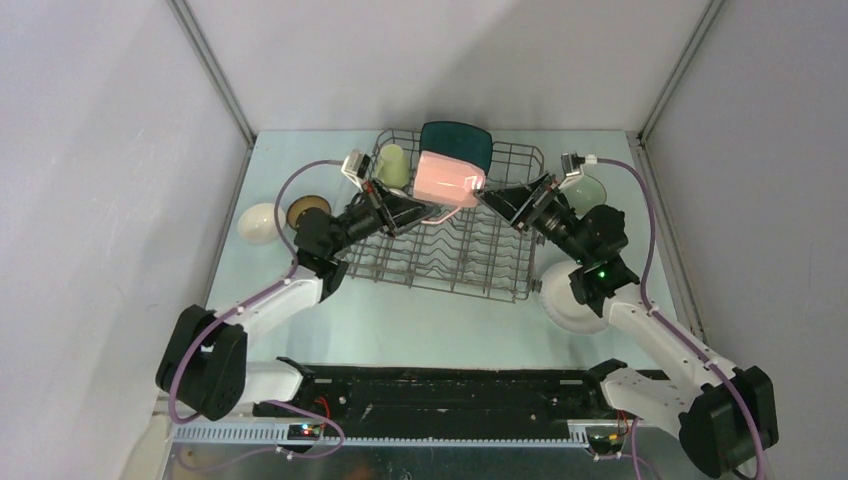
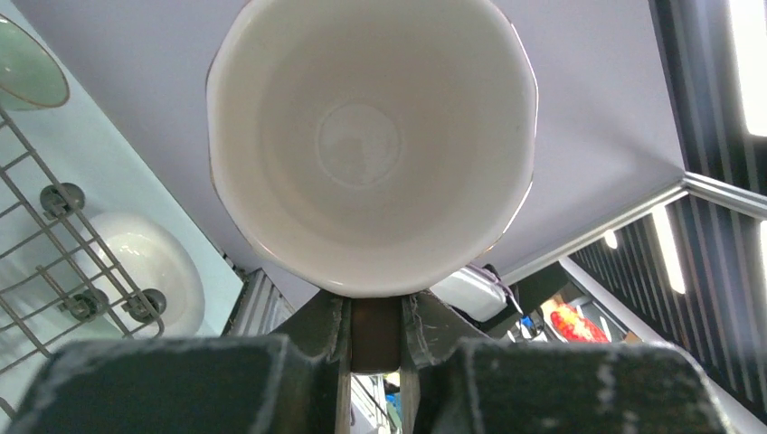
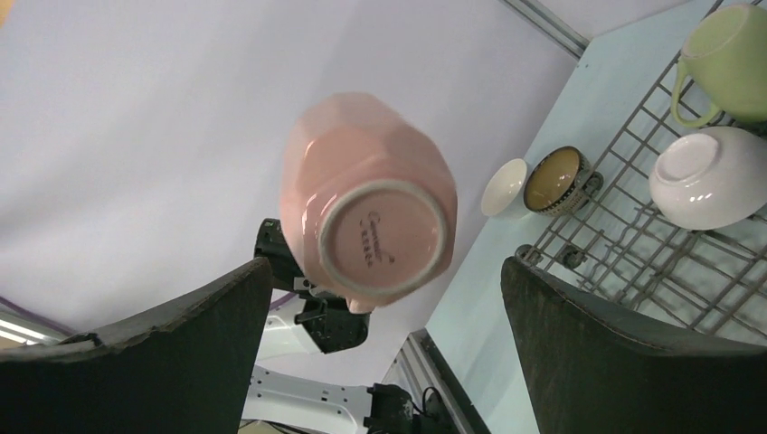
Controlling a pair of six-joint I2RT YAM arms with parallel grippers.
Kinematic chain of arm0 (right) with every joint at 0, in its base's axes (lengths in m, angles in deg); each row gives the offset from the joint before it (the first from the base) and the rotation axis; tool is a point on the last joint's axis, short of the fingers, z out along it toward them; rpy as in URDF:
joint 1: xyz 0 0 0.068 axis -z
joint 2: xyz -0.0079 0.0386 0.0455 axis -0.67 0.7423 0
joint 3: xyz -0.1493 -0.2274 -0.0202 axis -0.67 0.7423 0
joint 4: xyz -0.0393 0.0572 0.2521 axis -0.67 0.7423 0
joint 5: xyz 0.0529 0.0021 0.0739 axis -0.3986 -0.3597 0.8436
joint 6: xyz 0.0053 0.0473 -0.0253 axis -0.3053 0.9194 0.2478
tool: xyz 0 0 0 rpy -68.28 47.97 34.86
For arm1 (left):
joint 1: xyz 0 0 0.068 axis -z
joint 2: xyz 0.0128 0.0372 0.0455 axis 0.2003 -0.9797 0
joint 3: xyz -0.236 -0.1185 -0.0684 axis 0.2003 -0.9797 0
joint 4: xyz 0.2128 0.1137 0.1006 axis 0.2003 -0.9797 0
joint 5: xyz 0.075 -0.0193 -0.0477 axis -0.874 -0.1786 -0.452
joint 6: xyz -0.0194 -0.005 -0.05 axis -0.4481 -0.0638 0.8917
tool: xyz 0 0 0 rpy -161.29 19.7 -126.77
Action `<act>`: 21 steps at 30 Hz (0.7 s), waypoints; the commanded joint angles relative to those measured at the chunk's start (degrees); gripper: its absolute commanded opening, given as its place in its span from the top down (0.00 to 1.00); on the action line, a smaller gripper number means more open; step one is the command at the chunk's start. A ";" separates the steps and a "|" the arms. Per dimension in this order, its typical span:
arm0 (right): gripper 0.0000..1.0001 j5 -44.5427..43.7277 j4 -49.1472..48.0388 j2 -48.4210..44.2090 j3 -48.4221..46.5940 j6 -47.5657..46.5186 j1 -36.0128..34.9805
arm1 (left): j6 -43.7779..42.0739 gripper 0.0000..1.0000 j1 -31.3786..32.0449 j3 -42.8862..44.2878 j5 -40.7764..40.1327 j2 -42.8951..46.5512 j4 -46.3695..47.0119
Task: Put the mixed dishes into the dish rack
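A pink cup [image 1: 450, 178] hangs in the air over the dish rack [image 1: 497, 262]. My left gripper [image 1: 432, 212] is shut on its handle. In the left wrist view the cup's white inside [image 2: 371, 145] faces the camera, and the handle sits pinched between the fingers of my left gripper [image 2: 375, 312]. My right gripper [image 1: 490, 196] is open just right of the cup and touches nothing. Its wrist view shows the cup's base [image 3: 375, 226] beyond the wide-apart fingers [image 3: 181, 353]. In the rack are a teal square plate [image 1: 456, 140], a yellow-green mug [image 1: 392, 165] and an upturned white bowl [image 3: 710, 176].
Left of the rack, a white bowl [image 1: 262, 222] and a dark brown bowl [image 1: 308, 210] stand on the table. To the rack's right are a pale green bowl [image 1: 585, 188] and a white round plate [image 1: 570, 297], partly under my right arm. Walls close in on three sides.
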 commanded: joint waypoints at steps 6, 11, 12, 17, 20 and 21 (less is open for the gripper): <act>0.01 4.62 -8.64 4.32 -4.43 4.74 0.15 | 4.75 1.00 0.78 4.16 4.03 -0.94 8.50; 0.01 5.99 -10.67 6.76 -4.79 6.76 -0.63 | 5.23 1.00 1.15 4.57 4.19 -2.08 9.82; 0.04 6.02 -10.27 6.83 -5.14 6.67 -0.74 | 5.31 1.00 1.18 4.58 4.17 -2.14 10.05; 0.29 4.52 -7.25 5.91 -6.08 5.79 -0.79 | 5.35 1.00 1.31 4.86 4.43 -2.42 9.96; 0.56 3.66 -5.90 4.84 -6.39 4.59 -0.61 | 5.03 0.98 1.36 4.74 4.62 -2.55 9.63; 0.67 3.49 -5.38 4.68 -6.46 4.40 -0.59 | 4.78 0.89 1.36 4.69 4.69 -2.55 9.52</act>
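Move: The pink mug, already held by its handle in the left hand, has its middle about 4 cm ahead of that hand and 3 cm to its right, some 2 cm higher, base facing the open right gripper. From the right hand its middle lies about 7 cm to the left and 3 cm ahead. Well below, counted from the left hand: teal plate 17 cm ahead, 5 cm right; green mug 14 cm ahead, 9 cm left; white bowl 6 cm ahead, 9 cm left. The pink mug's base end is taken between the right fingers: the right hand eases left about 2 cm and slightly forward, then closes from wide open to a bit over half, pads coming onto the mug's sides. The left hand keeps its pinch on the handle, easing back and right about 1 cm while turning some 5 degrees clockwise. ##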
